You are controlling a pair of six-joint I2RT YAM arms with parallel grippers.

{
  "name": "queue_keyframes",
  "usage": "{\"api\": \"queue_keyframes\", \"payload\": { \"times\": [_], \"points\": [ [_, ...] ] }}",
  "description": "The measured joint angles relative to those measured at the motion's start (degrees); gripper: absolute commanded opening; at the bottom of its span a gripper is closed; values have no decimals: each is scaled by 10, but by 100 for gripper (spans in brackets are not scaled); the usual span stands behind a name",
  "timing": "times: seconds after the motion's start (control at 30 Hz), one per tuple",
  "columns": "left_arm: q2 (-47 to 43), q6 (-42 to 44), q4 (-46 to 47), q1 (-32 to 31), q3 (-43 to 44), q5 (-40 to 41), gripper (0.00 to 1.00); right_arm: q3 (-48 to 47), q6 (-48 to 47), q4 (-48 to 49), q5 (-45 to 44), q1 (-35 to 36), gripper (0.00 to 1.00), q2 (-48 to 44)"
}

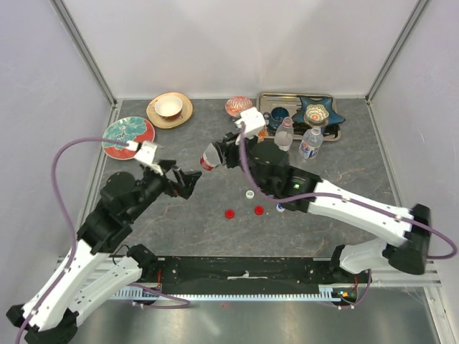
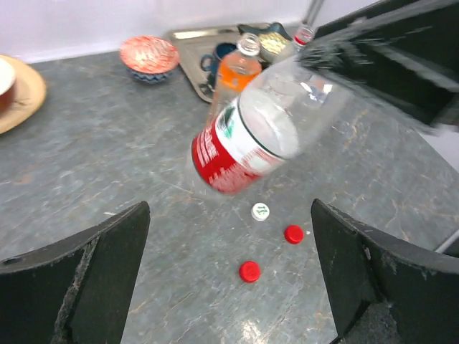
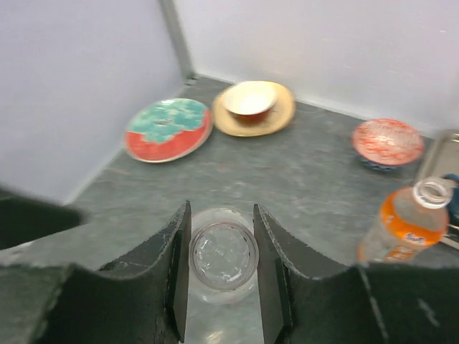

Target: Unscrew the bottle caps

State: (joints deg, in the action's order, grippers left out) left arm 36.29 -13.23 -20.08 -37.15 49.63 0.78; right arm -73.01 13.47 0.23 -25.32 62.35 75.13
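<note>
A clear bottle with a red label (image 1: 209, 158) hangs tilted above the table, its open neck (image 3: 224, 254) clamped between my right gripper's (image 3: 222, 231) fingers; it has no cap on. My left gripper (image 2: 229, 209) stands wide open just short of this bottle's (image 2: 247, 140) base, not touching it. On the table below lie two red caps (image 2: 249, 271) (image 2: 293, 233) and a white cap (image 2: 260, 211). An uncapped orange bottle (image 3: 405, 223) stands by the tray. Two more clear bottles (image 1: 285, 134) (image 1: 310, 143) stand in front of the tray.
The metal tray (image 1: 267, 98) at the back right holds a blue mug (image 1: 278, 116) and a star-shaped dish (image 1: 316, 113). A patterned bowl (image 1: 239, 106), a bowl on a tan plate (image 1: 169, 108) and a teal and red plate (image 1: 128, 136) sit along the back and left.
</note>
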Motion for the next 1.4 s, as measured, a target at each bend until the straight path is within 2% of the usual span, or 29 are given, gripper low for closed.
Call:
{"api": "queue_keyframes", "payload": {
  "times": [0.17,0.3,0.5,0.77,1.2,1.4],
  "points": [
    [-88,0,-52,5,-13,63,99,-33,-76,53,-107,-9,0,137],
    [-114,0,-78,5,-21,86,99,-44,-94,53,-129,-21,0,228],
    [-125,-1,-102,5,-43,91,99,-72,-91,66,-144,-60,0,313],
    [-111,-2,-110,5,-50,90,100,-114,-40,63,-135,-113,0,353],
    [-103,-3,-106,5,-51,80,99,-140,-15,10,-103,-126,1,381],
    [-99,-8,-104,5,-58,78,99,-142,-7,3,-99,-129,23,382]
  ]
}}
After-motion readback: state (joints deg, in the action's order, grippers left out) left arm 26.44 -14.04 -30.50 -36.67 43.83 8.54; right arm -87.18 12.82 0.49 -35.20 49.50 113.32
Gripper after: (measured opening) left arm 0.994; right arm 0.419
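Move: The right hand already holds the uncapped red-label bottle aslant in the air, its base out to the left. Free table for it lies some 18 cm ahead, 1 cm left and 33 cm below. The orange bottle stands about 21 cm ahead and 9 cm right; the second red-label bottle, roughly 9 cm farther right, level with it. The patterned bowl is about 38 cm ahead, 4 cm right. From the empty left hand the free spot is about 21 cm ahead, 7 cm right and 27 cm below. Down and forward in one fast swoop, the right hand carries the bottle some 20 cm lower and 17 cm out to the free spot left of the orange bottle, tipping its fingers down and turning about 20 degrees clockwise, then eases straight down the last few centimetres, grip kept. The open left hand draws off about 5 cm left, then sinks about as far. ##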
